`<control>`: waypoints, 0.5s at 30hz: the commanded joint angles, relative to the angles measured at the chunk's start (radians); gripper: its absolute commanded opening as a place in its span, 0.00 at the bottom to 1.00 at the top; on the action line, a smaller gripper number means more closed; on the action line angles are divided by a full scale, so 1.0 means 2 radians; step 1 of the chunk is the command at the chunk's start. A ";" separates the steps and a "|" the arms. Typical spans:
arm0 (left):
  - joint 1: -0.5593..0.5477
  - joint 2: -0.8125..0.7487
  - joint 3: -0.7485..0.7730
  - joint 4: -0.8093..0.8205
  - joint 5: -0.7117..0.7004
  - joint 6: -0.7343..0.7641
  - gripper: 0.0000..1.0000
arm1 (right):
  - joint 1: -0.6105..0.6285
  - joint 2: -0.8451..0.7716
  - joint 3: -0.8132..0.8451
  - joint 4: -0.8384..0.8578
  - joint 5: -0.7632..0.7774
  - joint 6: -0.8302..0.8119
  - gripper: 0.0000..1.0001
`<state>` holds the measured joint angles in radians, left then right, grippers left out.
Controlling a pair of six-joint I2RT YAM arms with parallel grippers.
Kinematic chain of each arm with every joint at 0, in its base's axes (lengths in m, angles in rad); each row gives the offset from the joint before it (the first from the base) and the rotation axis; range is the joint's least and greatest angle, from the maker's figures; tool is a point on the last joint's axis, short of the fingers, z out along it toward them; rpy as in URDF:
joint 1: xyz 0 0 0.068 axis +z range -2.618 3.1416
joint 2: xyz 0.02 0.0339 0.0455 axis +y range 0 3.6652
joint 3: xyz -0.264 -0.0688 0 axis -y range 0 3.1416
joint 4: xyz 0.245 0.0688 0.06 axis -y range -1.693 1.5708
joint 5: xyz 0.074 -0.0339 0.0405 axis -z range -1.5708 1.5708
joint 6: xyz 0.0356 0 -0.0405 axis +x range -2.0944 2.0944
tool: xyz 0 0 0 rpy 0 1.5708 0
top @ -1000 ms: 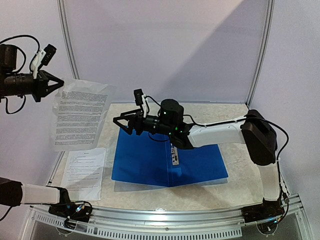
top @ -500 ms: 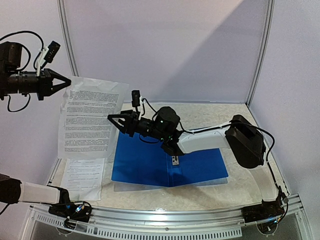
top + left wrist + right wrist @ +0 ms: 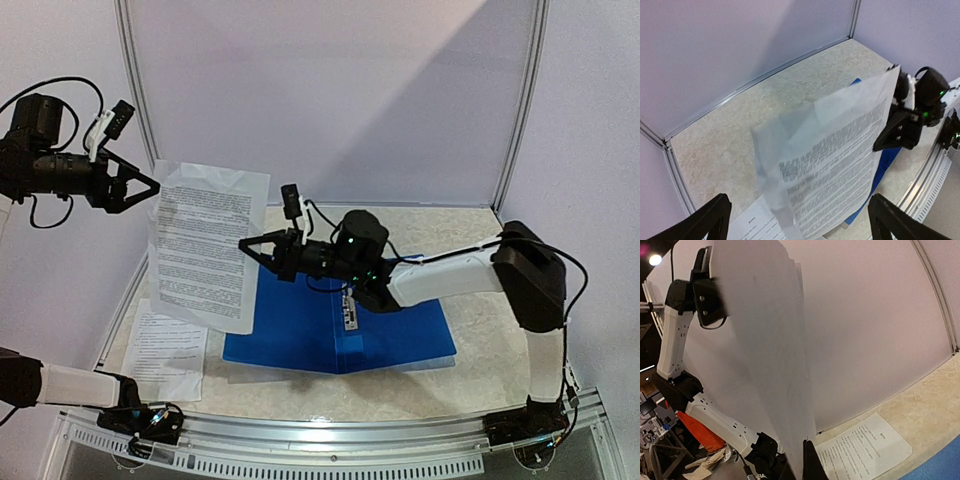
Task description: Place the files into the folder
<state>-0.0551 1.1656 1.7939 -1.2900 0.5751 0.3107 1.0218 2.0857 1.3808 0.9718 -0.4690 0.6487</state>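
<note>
A white printed sheet point(image 3: 205, 250) hangs upright in the air above the table's left side, over the left edge of the open blue folder point(image 3: 300, 320). My right gripper point(image 3: 245, 245) is shut on the sheet's right edge; in the right wrist view its fingers point(image 3: 807, 460) pinch the sheet point(image 3: 765, 340). My left gripper point(image 3: 155, 185) is at the sheet's top-left corner. In the left wrist view its fingers point(image 3: 705, 220) stand wide apart with the sheet point(image 3: 840, 165) between them. A second sheet point(image 3: 165, 345) lies flat left of the folder.
The folder's metal clip point(image 3: 350, 318) sits at its spine. Lilac walls with metal posts point(image 3: 135, 80) close in the back and sides. A metal rail point(image 3: 330, 440) runs along the near edge. The right arm point(image 3: 450, 270) reaches across above the folder.
The hanging sheet and my left gripper have moved right and down toward the folder. My right gripper has come onto the sheet's right edge and shut on it.
</note>
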 commanded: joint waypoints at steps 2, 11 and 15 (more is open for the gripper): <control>0.005 -0.001 -0.031 0.026 -0.055 0.001 0.99 | -0.058 -0.139 -0.038 -0.258 -0.032 0.008 0.00; 0.008 0.025 -0.134 0.095 -0.042 -0.044 0.96 | -0.181 -0.285 -0.029 -0.716 -0.067 -0.071 0.00; 0.002 0.045 -0.203 0.137 -0.015 -0.084 0.96 | -0.258 -0.303 -0.043 -0.834 -0.105 -0.100 0.00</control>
<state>-0.0448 1.2133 1.4902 -1.1149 0.4984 0.2333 0.6258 1.5032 1.3331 -0.2802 -0.5861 0.5304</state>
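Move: My right hand already pinches one sheet by its edge. The open folder's middle lies about 16 cm to its right, 8 cm ahead and 28 cm below; the metal clip is roughly 19 cm right and 9 cm ahead, the sheet on the table some 23 cm left and level with it. My open, empty left hand has that table sheet some 10 cm left, 2 cm back and 41 cm below, the folder about 27 cm right and 8 cm ahead. With my right fingers staying shut on the sheet, I sweep it quickly to the right and somewhat forward, about 21 cm sideways, away from my left hand and over the open folder. I rise a little on the way and sink back, tipping the fingertips downward by some 30 degrees. My left hand, still open, sinks about 10 cm and eases forward, closer to the sheet left on the table. ##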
